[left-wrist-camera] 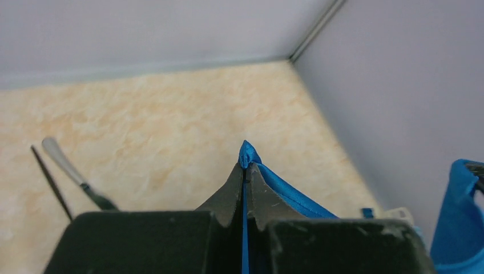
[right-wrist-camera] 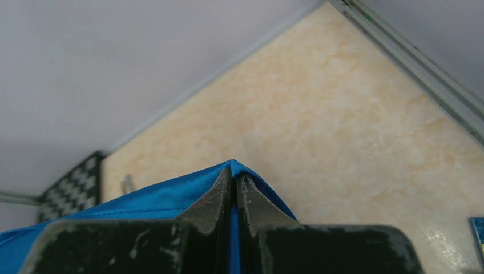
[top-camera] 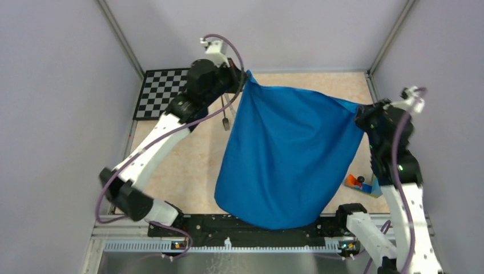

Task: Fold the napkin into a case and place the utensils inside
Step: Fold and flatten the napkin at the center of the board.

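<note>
The bright blue napkin [top-camera: 288,154] hangs as one wide sheet above the table, stretched between both arms, its lower edge near the front rail. No folded case is in view. My left gripper [top-camera: 246,74] [left-wrist-camera: 246,165] is shut on the napkin's [left-wrist-camera: 285,191] top left corner. My right gripper [top-camera: 358,108] [right-wrist-camera: 233,174] is shut on the napkin's [right-wrist-camera: 142,202] top right corner. The utensils [top-camera: 226,121] lie on the table just left of the cloth. In the left wrist view they show as a thin dark fork [left-wrist-camera: 51,182] beside a pale grey knife [left-wrist-camera: 60,160].
A black-and-white checkerboard [top-camera: 160,91] [right-wrist-camera: 74,191] lies at the back left corner. Small orange and blue items [top-camera: 359,184] sit by the right arm's base. Grey walls enclose the beige table [top-camera: 188,165] on three sides.
</note>
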`<act>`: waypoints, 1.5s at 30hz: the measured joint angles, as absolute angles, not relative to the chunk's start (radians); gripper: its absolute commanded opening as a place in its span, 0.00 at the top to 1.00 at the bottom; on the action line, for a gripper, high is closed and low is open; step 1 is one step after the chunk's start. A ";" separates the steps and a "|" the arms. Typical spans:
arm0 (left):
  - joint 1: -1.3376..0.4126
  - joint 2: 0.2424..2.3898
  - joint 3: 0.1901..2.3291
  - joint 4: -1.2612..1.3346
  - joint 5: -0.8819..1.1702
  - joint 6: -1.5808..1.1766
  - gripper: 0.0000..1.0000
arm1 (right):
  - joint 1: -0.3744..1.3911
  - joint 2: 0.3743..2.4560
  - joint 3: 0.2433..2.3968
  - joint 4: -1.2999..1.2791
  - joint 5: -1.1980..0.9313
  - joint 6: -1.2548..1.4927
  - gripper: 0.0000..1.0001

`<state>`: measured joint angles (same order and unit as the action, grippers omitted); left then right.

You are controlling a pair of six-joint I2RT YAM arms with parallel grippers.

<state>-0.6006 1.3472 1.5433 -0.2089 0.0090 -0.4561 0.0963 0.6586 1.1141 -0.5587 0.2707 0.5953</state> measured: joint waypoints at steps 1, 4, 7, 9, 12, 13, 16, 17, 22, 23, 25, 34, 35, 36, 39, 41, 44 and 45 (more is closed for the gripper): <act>-0.582 1.419 1.543 -0.207 0.017 -0.453 1.00 | 0.096 0.726 1.084 -0.530 0.297 0.582 1.00; -0.522 1.611 1.543 -0.174 0.064 -0.450 1.00 | 0.076 0.908 1.040 -0.450 0.327 0.555 1.00; -0.476 1.761 1.546 -0.100 0.117 -0.450 1.00 | -0.008 1.092 1.034 -0.336 0.272 0.532 1.00; -0.452 1.860 1.572 -0.054 0.149 -0.450 1.00 | -0.064 1.213 1.037 -0.246 0.227 0.513 1.00; -0.425 2.025 1.668 0.021 0.202 -0.451 1.00 | -0.121 1.419 1.085 -0.165 0.129 0.490 1.00; -0.418 2.083 1.705 0.052 0.223 -0.451 1.00 | -0.132 1.493 1.119 -0.151 0.093 0.483 1.00; -0.402 2.226 1.797 0.114 0.273 -0.454 1.00 | -0.147 1.676 1.229 -0.136 0.001 0.454 1.00; -0.398 2.267 1.827 0.118 0.284 -0.454 1.00 | -0.150 1.721 1.264 -0.137 -0.022 0.445 1.00; -0.387 2.371 1.905 0.123 0.327 -0.459 1.00 | -0.158 1.863 1.404 -0.144 -0.125 0.420 1.00; -0.385 2.371 1.905 0.123 0.331 -0.458 1.00 | -0.160 1.872 1.417 -0.144 -0.140 0.418 1.00; -0.378 2.371 1.905 0.134 0.337 -0.457 1.00 | -0.167 1.877 1.430 -0.146 -0.163 0.412 1.00; -0.324 2.310 1.852 0.159 0.354 -0.447 1.00 | -0.194 1.922 1.579 -0.184 -0.242 0.393 1.00; -0.315 2.301 1.845 0.160 0.356 -0.447 1.00 | -0.195 1.930 1.595 -0.185 -0.252 0.393 1.00; -0.308 2.297 1.843 0.162 0.358 -0.447 1.00 | -0.195 1.941 1.611 -0.186 -0.260 0.393 1.00; -0.288 2.292 1.843 0.173 0.367 -0.447 1.00 | -0.195 1.977 1.652 -0.192 -0.284 0.394 1.00; -0.281 2.292 1.843 0.171 0.379 -0.447 1.00 | -0.195 2.003 1.678 -0.203 -0.297 0.396 1.00; -0.281 2.292 1.843 0.172 0.403 -0.455 1.00 | -0.195 2.014 1.687 -0.229 -0.310 0.402 1.00; -0.283 2.291 1.840 0.175 0.411 -0.463 1.00 | -0.195 2.014 1.687 -0.240 -0.313 0.405 1.00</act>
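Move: Each hand holds a far corner of the airborne napkin. For the left hand, the far table edge is about 36 cm straight ahead and 42 cm below. The fork is some 16 cm ahead and 10 left, the knife 17 ahead and 7 left, both on the table. For the right hand, that edge is about 46 cm straight ahead and 36 below; the toy box is 8 cm back, 12 to its right. Still pinching the napkin's two far corners, both hands swing it quickly forward and down towards the far table edge: the left about 25 cm out and a little more down, the right some 30 cm out and 20 down. Both tip fingers-down, the right more so while turning counter-clockwise; after the swoop they rise a few centimetres and nearly stop, fingers shut. ##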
